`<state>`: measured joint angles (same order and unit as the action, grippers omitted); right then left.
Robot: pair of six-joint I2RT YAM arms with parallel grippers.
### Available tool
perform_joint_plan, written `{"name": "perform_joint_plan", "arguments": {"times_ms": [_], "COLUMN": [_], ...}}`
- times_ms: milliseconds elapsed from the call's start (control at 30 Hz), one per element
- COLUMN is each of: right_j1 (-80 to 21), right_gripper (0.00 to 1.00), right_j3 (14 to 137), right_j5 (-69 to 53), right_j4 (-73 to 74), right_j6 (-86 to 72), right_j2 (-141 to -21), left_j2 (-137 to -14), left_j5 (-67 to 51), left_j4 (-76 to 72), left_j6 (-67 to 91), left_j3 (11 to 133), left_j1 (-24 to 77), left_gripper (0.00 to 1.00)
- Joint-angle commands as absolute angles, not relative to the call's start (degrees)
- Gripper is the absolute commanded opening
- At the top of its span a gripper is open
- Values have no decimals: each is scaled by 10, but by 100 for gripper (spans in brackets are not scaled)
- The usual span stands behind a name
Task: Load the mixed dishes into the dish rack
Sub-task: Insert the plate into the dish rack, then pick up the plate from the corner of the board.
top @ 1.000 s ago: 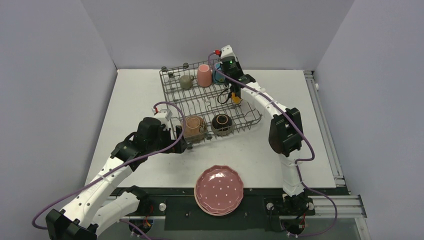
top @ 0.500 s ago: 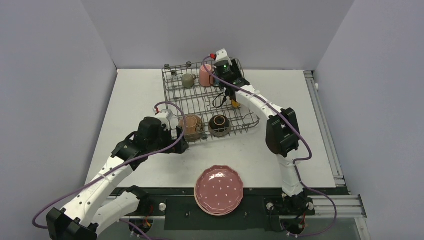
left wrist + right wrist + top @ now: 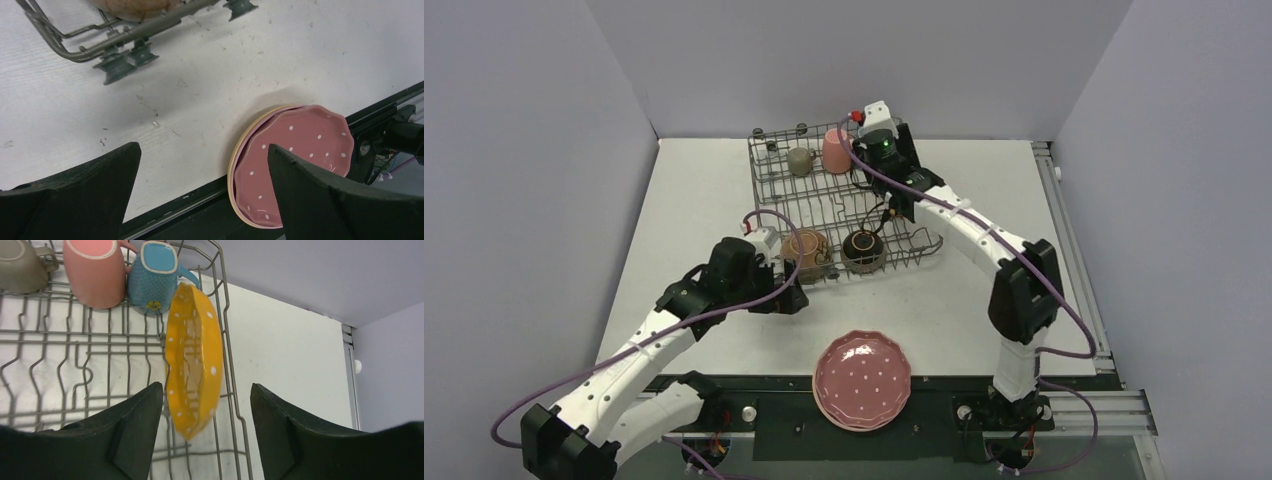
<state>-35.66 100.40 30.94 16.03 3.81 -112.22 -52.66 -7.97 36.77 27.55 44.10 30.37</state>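
The dish rack holds a pink cup, a grey-green cup, a terracotta bowl and a dark brown bowl. In the right wrist view the orange-yellow dotted plate stands on edge between the rack's wires, next to the blue flowered mug. My right gripper is open and clear of the plate, with its fingers apart from it. Stacked pink plates lie at the near edge. My left gripper is open and empty over the table, left of the pink plates.
The rack's near corner and feet show at the top of the left wrist view. The black rail runs along the table's near edge under the plates. Grey walls close in the left, back and right sides.
My right gripper has drawn back from the yellow plate, which stays in the rack, and its elbow has swung right. The rack shifted slightly. My left gripper has moved a little right and nearer.
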Motion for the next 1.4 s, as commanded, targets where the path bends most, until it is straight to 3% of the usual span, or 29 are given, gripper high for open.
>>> {"name": "perform_joint_plan", "arguments": {"times_ms": [0, 167, 533, 733, 933, 1367], "right_j1": [-388, -418, -469, -489, -505, -590], "right_gripper": [61, 61, 51, 48, 44, 33], "right_j3": [924, 787, 500, 380, 314, 237], "right_j5": [309, 286, 70, -22, -51, -36], "right_j4": [143, 171, 281, 299, 305, 234], "right_j6": [-18, -95, -265, -356, -402, -467], "right_j2": [-967, -833, -574, -447, -408, -446], "left_j2": [-514, -515, -526, -539, -568, -611], "left_j5": [-65, -32, 17, 51, 77, 108], "left_j4": [349, 332, 247, 214, 189, 170], "left_j6": [314, 378, 508, 570, 605, 629], "left_j3": [427, 389, 305, 271, 252, 231], "left_j1": [345, 413, 571, 645, 687, 715], "left_gripper": [96, 96, 99, 83, 74, 52]}}
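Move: The stacked pink plates I go for lie about 16 cm back, 15 cm right and 14 cm below my left hand; the brown bowl in the rack is 11 cm ahead of it, 3 cm right. From my right hand the stack is some 46 cm back, 5 cm left and 21 cm down. The yellow plate stands 6 cm ahead of that hand, 1 cm right; the black bowl is 17 cm back, 5 cm left. I draw my right hand some 40 cm back from the yellow plate, first lifting about 6 cm to clear the rack, then sinking to the right rim of the pink stack as the wrist rolls and swings the fingers steeply down. My left hand goes back, down and right to the left rim, about 13 cm back, tilting slightly. Both grippers partly close around the rims; firm contact can't be seen. ##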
